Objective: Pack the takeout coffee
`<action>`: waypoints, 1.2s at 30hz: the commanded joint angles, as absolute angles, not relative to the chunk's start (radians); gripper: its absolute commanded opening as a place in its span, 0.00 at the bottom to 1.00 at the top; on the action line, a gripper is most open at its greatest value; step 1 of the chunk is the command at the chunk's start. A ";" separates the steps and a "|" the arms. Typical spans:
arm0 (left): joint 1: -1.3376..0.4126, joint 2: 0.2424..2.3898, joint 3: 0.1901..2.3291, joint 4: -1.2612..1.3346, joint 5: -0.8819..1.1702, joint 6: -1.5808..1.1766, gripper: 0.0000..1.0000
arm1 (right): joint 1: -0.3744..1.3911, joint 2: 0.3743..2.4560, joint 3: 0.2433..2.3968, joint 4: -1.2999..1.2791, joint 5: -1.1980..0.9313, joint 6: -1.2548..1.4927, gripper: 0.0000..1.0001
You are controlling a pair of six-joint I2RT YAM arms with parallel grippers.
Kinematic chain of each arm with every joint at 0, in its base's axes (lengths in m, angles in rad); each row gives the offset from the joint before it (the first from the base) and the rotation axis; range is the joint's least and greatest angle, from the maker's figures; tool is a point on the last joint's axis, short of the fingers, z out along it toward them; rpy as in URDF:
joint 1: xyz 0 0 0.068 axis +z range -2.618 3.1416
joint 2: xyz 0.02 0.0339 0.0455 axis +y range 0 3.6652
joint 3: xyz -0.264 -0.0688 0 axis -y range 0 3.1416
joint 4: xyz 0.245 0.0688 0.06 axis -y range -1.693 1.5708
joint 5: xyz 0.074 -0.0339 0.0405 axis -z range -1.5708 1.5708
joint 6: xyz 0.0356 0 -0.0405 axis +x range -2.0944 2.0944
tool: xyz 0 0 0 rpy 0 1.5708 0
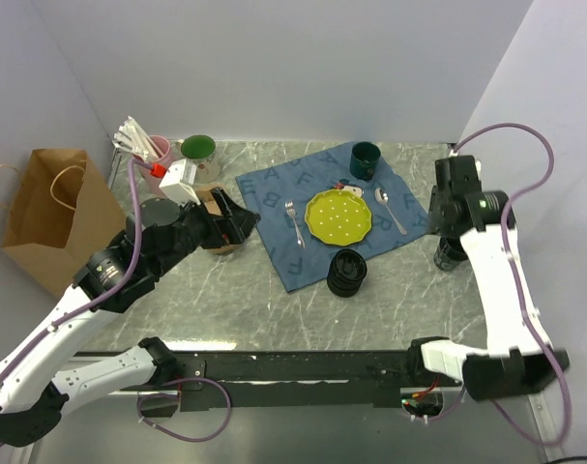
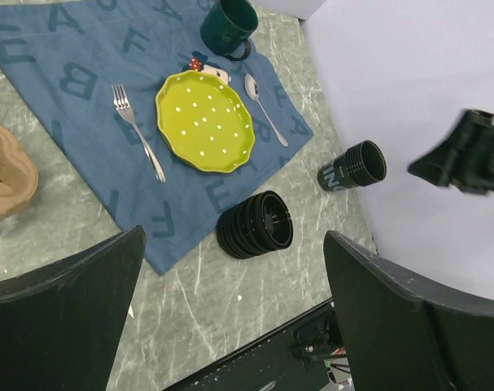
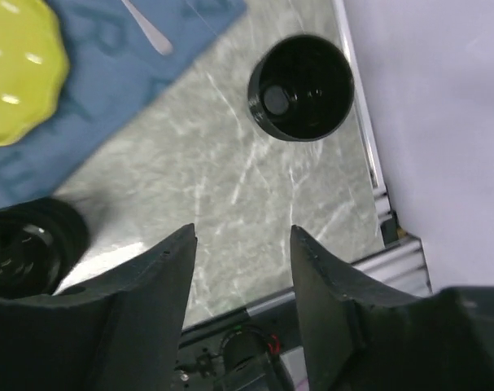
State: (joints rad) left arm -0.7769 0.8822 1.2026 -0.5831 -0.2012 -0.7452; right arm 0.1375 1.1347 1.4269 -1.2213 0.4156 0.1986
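A ribbed stack of nested black pieces and a black takeout coffee cup are on the table. The stack point(image 1: 347, 272) sits at the front edge of the blue cloth point(image 1: 274, 193). The cup point(image 1: 451, 253) stands by the right table edge, partly hidden under my right arm. My right gripper point(image 3: 242, 244) hovers above the marble between the stack and the cup; the cup point(image 3: 301, 87) lies ahead of its fingers. Its jaws stand apart with nothing between them. My left gripper point(image 2: 234, 326) is wide open and empty, raised beside the tan cup carrier point(image 1: 214, 205) and facing the stack by the cloth point(image 2: 255, 224).
On the blue cloth lie a green plate point(image 1: 338, 215), a fork point(image 1: 293, 222), a spoon point(image 1: 388, 206) and a dark green mug point(image 1: 365, 159). A brown paper bag point(image 1: 51, 213) stands at far left, with a pink cup of utensils point(image 1: 150, 147) behind the carrier.
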 commanded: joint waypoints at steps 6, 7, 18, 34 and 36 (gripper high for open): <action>-0.781 0.882 1.206 -0.569 -0.144 -0.755 0.98 | -0.051 1.382 1.505 -1.131 0.249 0.107 0.30; -0.781 0.884 1.206 -0.571 -0.137 -0.752 0.98 | -0.060 1.399 1.511 -1.132 0.238 0.113 0.28; -0.781 0.896 1.192 -0.580 -0.133 -0.684 0.98 | -0.156 1.557 1.539 -1.127 0.205 0.112 0.27; -0.782 0.873 1.169 -0.591 -0.178 -0.666 0.97 | -0.207 1.640 1.535 -1.109 0.164 0.071 0.31; -0.782 0.874 1.172 -0.594 -0.183 -0.664 0.97 | -0.209 1.641 1.537 -1.108 0.156 0.069 0.30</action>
State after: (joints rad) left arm -0.7788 0.8852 1.1652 -0.6048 -0.1589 -0.6903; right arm -0.2008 1.6409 1.4921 -1.1229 0.1764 0.0837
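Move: The cup stack by the right-hand wall stands about 6 cm ahead of the right gripper and some 10 cm to its right, its middle roughly 19 cm lower. The black ribbed stack is level fore and aft with that gripper, about 17 cm to its left and 22 cm down; the spoon lies some 18 cm ahead, 6 cm left and 26 cm below. From the left gripper the cup stack is about 8 cm ahead, 51 cm right and 28 cm lower. Lower the right gripper about 12 cm while carrying it some 7 cm forward and 6 cm right, finishing mostly straight down at the left side of the cup stack's rim. Narrow the half-open fingers to a small gap early in the descent and tip them roughly 20 degrees further towards the table; contact with the rim can't be made out. Let the open, empty left gripper sink slightly. ##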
